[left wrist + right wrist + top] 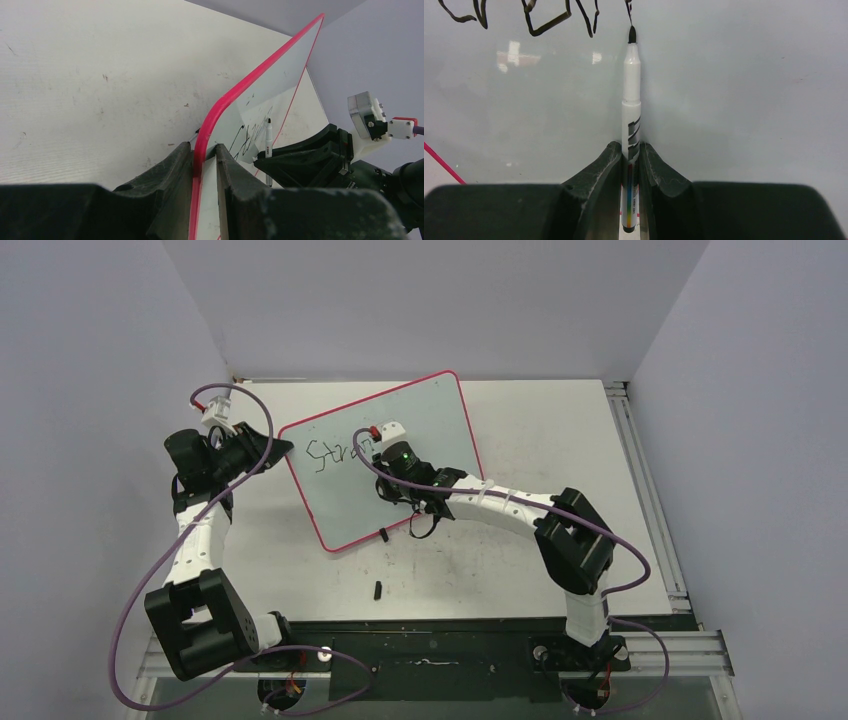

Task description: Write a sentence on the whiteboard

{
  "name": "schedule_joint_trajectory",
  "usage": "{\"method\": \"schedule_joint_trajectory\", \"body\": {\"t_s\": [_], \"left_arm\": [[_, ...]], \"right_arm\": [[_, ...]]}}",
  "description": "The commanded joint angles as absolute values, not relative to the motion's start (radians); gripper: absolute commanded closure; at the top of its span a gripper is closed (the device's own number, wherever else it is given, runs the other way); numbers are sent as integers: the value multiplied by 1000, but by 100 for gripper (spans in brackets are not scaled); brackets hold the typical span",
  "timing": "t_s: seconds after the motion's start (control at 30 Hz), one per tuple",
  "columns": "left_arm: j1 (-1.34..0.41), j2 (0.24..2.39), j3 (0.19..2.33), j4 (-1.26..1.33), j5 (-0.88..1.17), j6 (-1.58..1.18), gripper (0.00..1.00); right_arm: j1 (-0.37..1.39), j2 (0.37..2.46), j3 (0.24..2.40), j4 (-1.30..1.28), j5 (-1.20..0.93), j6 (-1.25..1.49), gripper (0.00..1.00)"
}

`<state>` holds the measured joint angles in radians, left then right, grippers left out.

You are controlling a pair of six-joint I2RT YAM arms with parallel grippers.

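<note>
The whiteboard, pale with a pink-red rim, lies tilted on the table. My left gripper is shut on its left corner, the rim pinched between the two fingers. My right gripper is over the board, shut on a white marker whose black tip touches the surface. The sentence is black script starting at the board's left side. Its strokes end at the marker tip. In the left wrist view the writing and marker show past the rim.
A small black cap lies on the white tabletop in front of the board. A black foot sits at the board's near edge. Grey walls close in the back and sides. A metal rail runs along the table's right edge.
</note>
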<state>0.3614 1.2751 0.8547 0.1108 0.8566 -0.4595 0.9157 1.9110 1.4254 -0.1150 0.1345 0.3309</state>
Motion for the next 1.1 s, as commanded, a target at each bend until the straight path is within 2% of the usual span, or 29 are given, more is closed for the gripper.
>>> {"method": "schedule_joint_trajectory", "body": {"t_s": [0.0, 0.53, 0.77, 0.83, 0.97, 1.07], "left_arm": [[364, 1242, 865, 129, 854, -446, 80], [364, 1229, 870, 90, 823, -419, 77], [362, 1197, 860, 66, 801, -397, 65], [362, 1188, 856, 64, 797, -395, 58], [363, 1163, 848, 45, 773, -378, 53], [360, 1142, 847, 6, 730, -355, 41]], "right_arm": [[907, 1872, 1409, -115, 147, 344, 95], [903, 1801, 1459, -167, 185, 314, 95], [903, 1686, 1427, -212, 176, 308, 95], [903, 1649, 1408, -228, 175, 308, 95], [903, 1572, 1364, -277, 181, 308, 95], [902, 1508, 1339, -318, 187, 309, 95]]}}
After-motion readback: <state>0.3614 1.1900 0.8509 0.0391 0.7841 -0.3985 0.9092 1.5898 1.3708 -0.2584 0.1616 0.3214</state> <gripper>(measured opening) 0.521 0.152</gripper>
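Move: The marker, upright in the right hand, already has its tip on the whiteboard at the foot of the last letter, roughly 3 cm ahead of that hand, 2 cm left and 7 cm above. The word's first letter, S, stands about 13 cm left of that hand, 2 cm ahead and 6 cm up; the board's right edge is some 20 cm to its right, about level and 5 cm up. From the left hand, already gripping the upper-left corner, the letter's foot is about 17 cm right, level with it and 3 cm lower. Rightward at first, the right hand creeps about 1 cm with the marker tip on the board, adding a tail to the last letter. Then it swings quickly up some 10 cm, drifting on right and a little back, and the tip comes free while the fingers keep the marker. The left fingers open and let go of the board's corner, easing back and up about a centimetre. ##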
